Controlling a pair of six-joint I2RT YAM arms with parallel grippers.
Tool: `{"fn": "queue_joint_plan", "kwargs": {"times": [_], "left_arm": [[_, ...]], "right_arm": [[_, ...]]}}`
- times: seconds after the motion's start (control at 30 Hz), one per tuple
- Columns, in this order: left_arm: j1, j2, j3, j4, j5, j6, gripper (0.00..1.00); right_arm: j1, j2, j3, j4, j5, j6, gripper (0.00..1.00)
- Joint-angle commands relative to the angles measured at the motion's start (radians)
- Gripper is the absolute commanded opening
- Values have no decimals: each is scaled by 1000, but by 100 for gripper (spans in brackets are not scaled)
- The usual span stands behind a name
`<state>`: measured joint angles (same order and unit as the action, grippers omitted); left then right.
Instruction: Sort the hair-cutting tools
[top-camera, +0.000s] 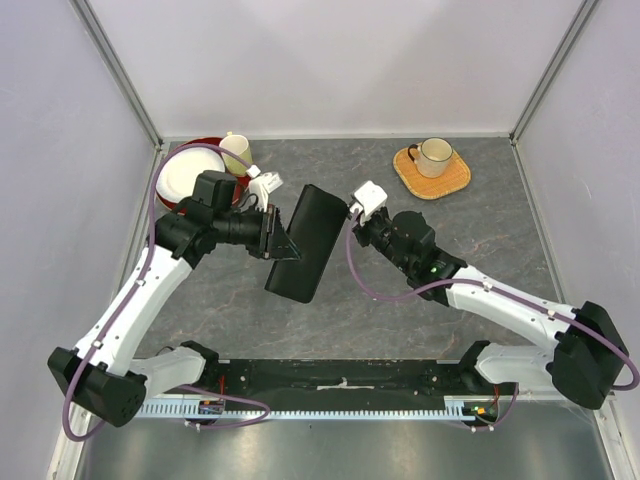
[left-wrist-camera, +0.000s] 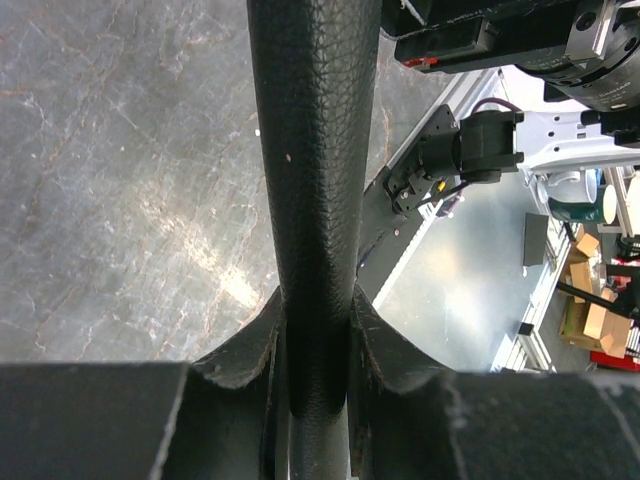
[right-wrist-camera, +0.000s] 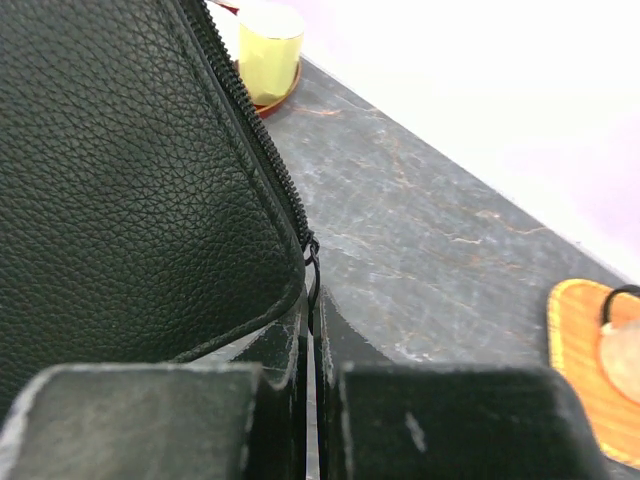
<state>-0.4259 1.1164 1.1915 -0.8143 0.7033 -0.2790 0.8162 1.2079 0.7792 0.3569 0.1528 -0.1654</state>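
Observation:
A black zip case (top-camera: 308, 243) is held between my two arms at the middle of the table, tilted on its edge. My left gripper (top-camera: 278, 240) is shut on the case's left edge, and the left wrist view shows the leather edge (left-wrist-camera: 315, 150) clamped between my left gripper's (left-wrist-camera: 318, 330) two fingers. My right gripper (top-camera: 352, 218) is at the case's upper right corner. In the right wrist view my right gripper (right-wrist-camera: 313, 320) is shut on the small zipper pull (right-wrist-camera: 313, 275) at the corner of the case (right-wrist-camera: 120, 170). The hair-cutting tools are out of view.
A white bowl on a red plate (top-camera: 190, 170) and a pale yellow cup (top-camera: 236, 150) stand at the back left. A mug on a woven coaster (top-camera: 432, 170) stands at the back right. Grey walls close in the table on three sides.

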Motion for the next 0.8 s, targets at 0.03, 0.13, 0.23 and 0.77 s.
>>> {"fn": "queue_joint_plan", "kwargs": {"times": [0.03, 0.13, 0.23, 0.77], "left_arm": [[-4, 19, 59, -36, 68, 96, 2], [-7, 31, 53, -36, 73, 101, 2], [-16, 46, 54, -37, 67, 100, 2], [-88, 57, -29, -26, 15, 107, 2]], "right_arm": [[-74, 13, 146, -10, 37, -192, 0], [-107, 21, 192, -39, -19, -239, 0], [-123, 35, 239, -64, -42, -344, 0], [-233, 47, 541, -452, -372, -631, 0]]}}
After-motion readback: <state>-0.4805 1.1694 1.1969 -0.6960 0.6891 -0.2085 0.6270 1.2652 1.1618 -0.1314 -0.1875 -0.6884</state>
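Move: The right hand already pinches the zip pull at the far right corner of the closed tool case; the middle of the case's far short edge lies about 3 cm ahead and 3 cm left, at its height. From the left hand, which grips the case, that edge is some 9 cm ahead and 5 cm right, about level. The white mug stands roughly 15 cm ahead of the right hand, 21 cm right and 22 cm below. Right hand, rolling about 30 degrees, draws the zip pull some 5 cm up and forward round the case's corner. ##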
